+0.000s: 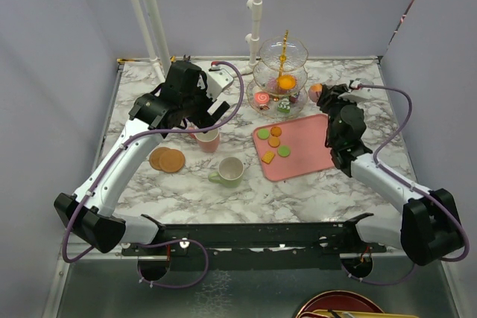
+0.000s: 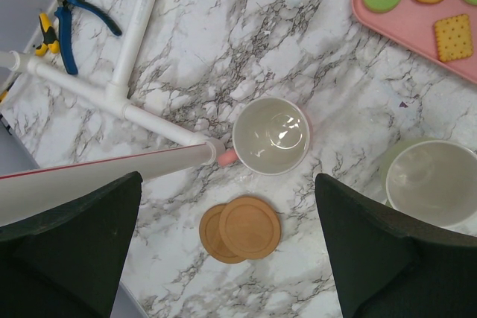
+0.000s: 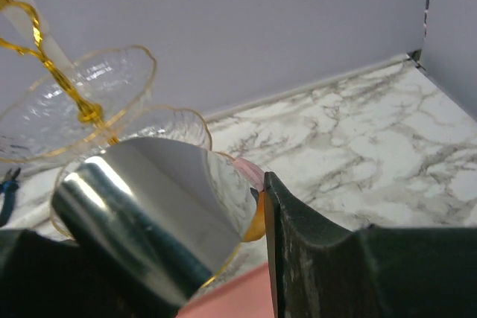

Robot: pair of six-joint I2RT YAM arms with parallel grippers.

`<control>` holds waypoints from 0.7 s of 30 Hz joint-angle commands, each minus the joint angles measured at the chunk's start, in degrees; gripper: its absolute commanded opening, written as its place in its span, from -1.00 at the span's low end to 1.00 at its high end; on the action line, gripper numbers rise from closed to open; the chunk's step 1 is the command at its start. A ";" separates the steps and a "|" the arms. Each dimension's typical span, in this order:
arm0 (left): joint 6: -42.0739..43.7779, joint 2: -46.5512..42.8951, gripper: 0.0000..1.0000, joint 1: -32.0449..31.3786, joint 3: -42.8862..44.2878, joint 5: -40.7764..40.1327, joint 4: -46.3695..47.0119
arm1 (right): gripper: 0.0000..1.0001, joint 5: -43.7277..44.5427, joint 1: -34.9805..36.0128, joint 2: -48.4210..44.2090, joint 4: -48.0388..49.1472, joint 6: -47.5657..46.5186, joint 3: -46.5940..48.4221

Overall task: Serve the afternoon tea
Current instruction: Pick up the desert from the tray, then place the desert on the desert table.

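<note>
The clear glass three-tier stand with its gold stem rises at the back centre, small cakes on its lowest tier. My right gripper hovers just right of it, shut on a shiny silver cylinder; the stand's glass tiers lie close behind the fingers. Several macarons and a biscuit rest on the pink tray. My left gripper hangs open above the pink mug and two overlapping brown coasters, holding nothing. The pale-green mug stands to the right.
White pipe posts stand at the back left, one pipe lying across the marble near blue-handled pliers. Grey walls enclose the table on three sides. A black rail runs along the near edge.
</note>
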 commanded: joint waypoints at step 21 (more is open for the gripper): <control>0.86 -0.33 0.98 0.34 2.59 1.29 -1.47 | -0.80 -7.94 -0.42 19.38 4.31 -6.23 24.67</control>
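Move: The right hand holds the metal tongs with the peach-coloured dessert in their tips; the top tier of the cake stand lies some 12 cm ahead and 12 cm to its left, about level or 2 cm lower. The orange on the tier beneath is about 11 cm ahead, 9 cm left and 11 cm down, and the pink tray's middle is some 3 cm back, 2 cm left and 24 cm below. From the left hand that top tier is roughly 19 cm ahead, 20 cm right and 5 cm down. Still climbing away from the pink tray, the right hand first rises about 6 cm, then swings forward some 8 cm and 4 to 5 cm to the left, nearly levelling out as it heads for the right side of the stand's top tier. Its fingers keep squeezing the tongs around the peach-coloured dessert, pointing a little more upward and turning about 5 degrees counter-clockwise. ##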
